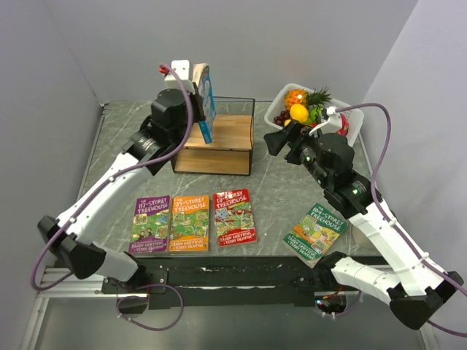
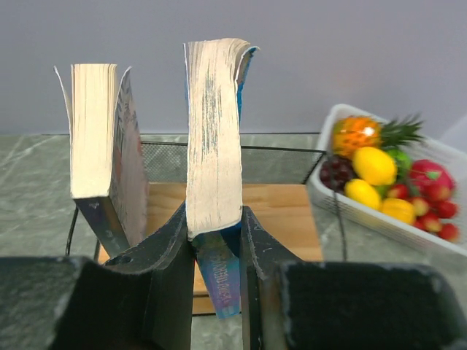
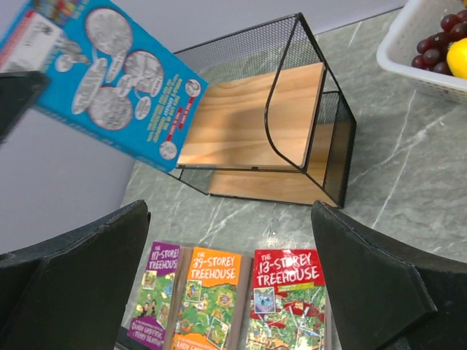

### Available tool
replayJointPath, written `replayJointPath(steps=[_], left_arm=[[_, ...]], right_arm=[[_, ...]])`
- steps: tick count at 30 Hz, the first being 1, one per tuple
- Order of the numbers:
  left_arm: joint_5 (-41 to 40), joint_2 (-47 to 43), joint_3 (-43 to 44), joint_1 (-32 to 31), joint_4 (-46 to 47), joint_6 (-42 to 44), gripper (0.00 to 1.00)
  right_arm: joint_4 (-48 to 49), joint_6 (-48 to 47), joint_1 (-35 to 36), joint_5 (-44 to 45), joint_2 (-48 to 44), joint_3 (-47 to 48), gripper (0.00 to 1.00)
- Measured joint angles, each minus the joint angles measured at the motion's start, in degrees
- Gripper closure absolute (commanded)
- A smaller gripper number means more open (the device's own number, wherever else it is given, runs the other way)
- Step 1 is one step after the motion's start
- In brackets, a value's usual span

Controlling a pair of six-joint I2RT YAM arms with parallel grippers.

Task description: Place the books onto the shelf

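Observation:
My left gripper [image 1: 191,91] [image 2: 215,240] is shut on a blue book [image 1: 208,103] [image 2: 213,138] [image 3: 109,80], held upright, page edges up, over the left end of the shelf [image 1: 230,135] [image 2: 281,211] [image 3: 248,109]. A second book [image 2: 98,146] stands upright just to its left. On the table in front lie purple [image 1: 150,224], orange [image 1: 190,223], red [image 1: 234,216] and green [image 1: 316,232] books. My right gripper [image 1: 271,142] [image 3: 230,292] hangs open and empty to the right of the shelf, looking down on the purple, orange and red books.
A white basket [image 1: 352,130] [image 2: 379,219] [image 3: 408,51] of toy fruit stands at the back right, close behind the right wrist. Grey walls close in the back and both sides. The shelf has a black wire-mesh frame.

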Motion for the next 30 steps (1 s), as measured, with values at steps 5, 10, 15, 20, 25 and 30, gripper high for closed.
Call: replayJointPath(steps=[5, 10, 15, 20, 25, 30], left_arm=[[-3.80, 3.89, 0.00, 0.00, 3.80, 3.15, 0.99], [-6.91, 5.01, -1.01, 0.00, 9.53, 6.88, 0.99], [-8.87, 5.11, -3.74, 0.31, 14.58, 8.66, 0.99], [-9.16, 5.99, -5.62, 1.44, 15.37, 8.55, 0.99], [-8.79, 6.60, -6.23, 2.84, 14.82, 8.24, 0.99], [-8.46, 6.62, -6.23, 3.61, 14.47, 8.07, 0.93]], right_arm=[[0.04, 0.15, 0.00, 0.13, 0.37, -0.02, 0.01], [0.20, 0.39, 0.00, 0.04, 2.08, -0.04, 0.01], [0.46, 0.52, 0.00, -0.20, 3.32, -1.42, 0.01], [0.39, 0.63, 0.00, -0.35, 3.41, -2.60, 0.01], [0.72, 0.66, 0.00, -0.50, 3.41, -2.64, 0.01], [1.07, 0.68, 0.00, -0.66, 3.41, -3.48, 0.01]])
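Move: The left gripper holds the blue book by its spine side, pointing forward. The free spot for it on the shelf's upper board lies about 10 cm ahead, 3 cm left and 15 cm below. The standing book is about 10 cm ahead, 7 cm left, its middle 5 cm below; the frame's right side is 10 cm ahead, 16 cm right. From the empty right gripper the spot is roughly 15 cm ahead and 24 cm left, 9 cm lower. Keep the left gripper shut on the blue book and carry it about 5 cm forward over the upper board, then ease it down and slightly left towards the standing book's right side, turning some 10 degrees counter-clockwise to line up with it. Meanwhile lower the empty, wide-open right gripper about 4 cm, clear of the shelf. ##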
